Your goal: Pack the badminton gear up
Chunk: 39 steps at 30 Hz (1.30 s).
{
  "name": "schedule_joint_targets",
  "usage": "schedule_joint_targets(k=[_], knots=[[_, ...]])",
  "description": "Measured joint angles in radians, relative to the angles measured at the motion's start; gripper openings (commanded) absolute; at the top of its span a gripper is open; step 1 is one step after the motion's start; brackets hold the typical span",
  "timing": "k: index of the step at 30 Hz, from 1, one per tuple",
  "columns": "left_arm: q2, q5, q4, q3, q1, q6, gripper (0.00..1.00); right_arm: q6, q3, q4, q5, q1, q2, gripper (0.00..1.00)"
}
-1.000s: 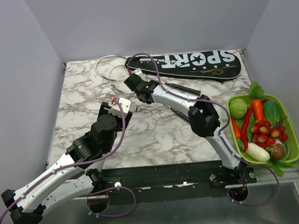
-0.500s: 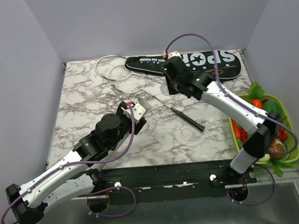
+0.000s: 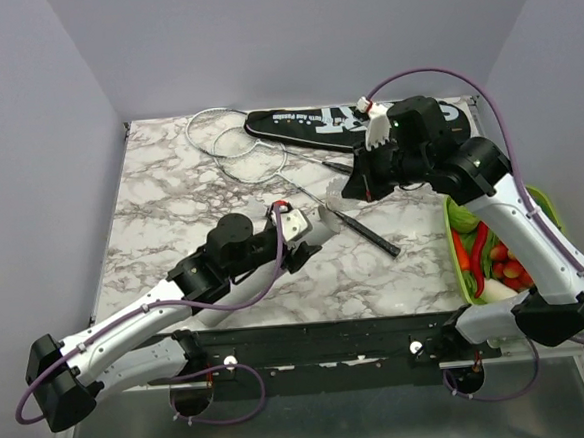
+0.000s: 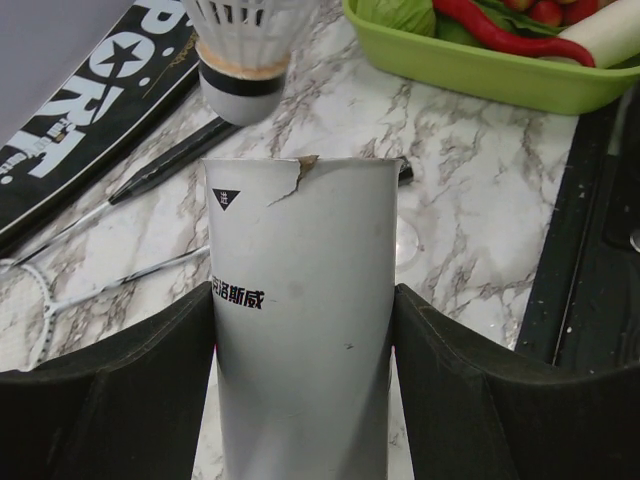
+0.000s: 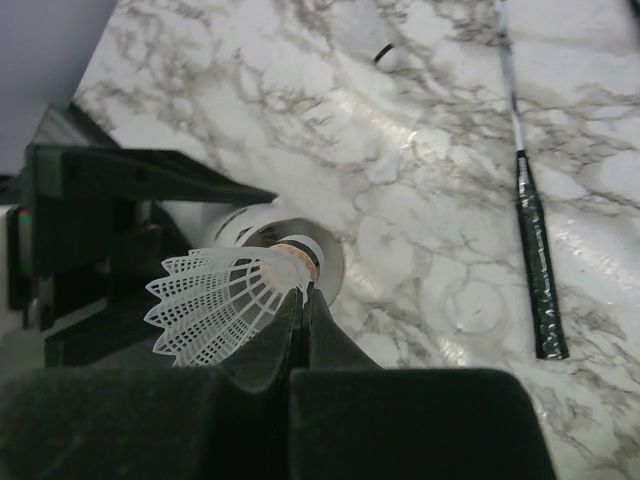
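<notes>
My left gripper (image 4: 300, 300) is shut on a pale grey shuttlecock tube (image 4: 300, 260), which lies tilted with its torn open mouth pointing away from the gripper. From above, the tube's mouth is near the table's middle. My right gripper (image 5: 305, 295) is shut on the skirt of a white shuttlecock (image 5: 225, 300), whose cork is just in front of the tube's mouth. Two rackets lie at the back with hoops (image 3: 228, 138) overlapping and one black handle (image 3: 369, 237) near the tube. The black SPORT bag (image 3: 301, 126) lies along the back edge, partly hidden by the right arm.
A green tray (image 4: 480, 75) of vegetables (image 3: 490, 255) stands at the right edge of the table, under the right arm's forearm. A racket handle (image 5: 535, 280) lies just right of the tube. A black rail runs along the table's near edge.
The right arm has swung from the racket hoops across to the right and up to the tube's mouth. The left arm has carried the tube rightward toward it.
</notes>
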Motion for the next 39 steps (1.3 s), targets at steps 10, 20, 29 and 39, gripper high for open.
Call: schedule_joint_targets(k=[10,20,29,39], knots=[[0.016,0.125,0.117,0.002,0.000,-0.103,0.00,-0.017,-0.008,-0.093,-0.271,-0.008,-0.115,0.01],[0.014,0.192,0.140,0.005,0.000,-0.161,0.00,-0.011,-0.027,-0.087,-0.329,-0.012,-0.162,0.01],[-0.046,0.213,0.130,0.007,0.000,-0.184,0.00,0.023,-0.063,-0.077,-0.325,-0.018,-0.170,0.01],[-0.106,0.217,0.141,0.007,0.000,-0.198,0.00,0.054,-0.099,-0.046,-0.389,-0.019,-0.148,0.01]])
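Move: The right hand holds a shuttlecock by its skirt; the mouth of the white tube lies level with that hand, about 6 cm to its left and 10 cm below. The near racket handle lies on the table roughly 10 cm ahead, 7 cm to the right and 29 cm below the right hand, the far racket handle some 27 cm ahead and 7 cm right. From the left hand, gripping the tube just under its mouth, the shuttlecock is about 2 cm ahead, 8 cm right and 11 cm up. The right hand, keeping its pinch on the shuttlecock's skirt, draws back about 8.5 cm while rising slightly and turning some 15 degrees counter-clockwise, then stops drawing back and eases down a little, cork towards the tube mouth. The left hand keeps its grip and brings the tube to meet it, going up about 7 cm and back about 5 cm, first edging right and then partly returning, while rolling its right side up some 15 degrees to set the tube steeper and bring the mouth up around the cork. ##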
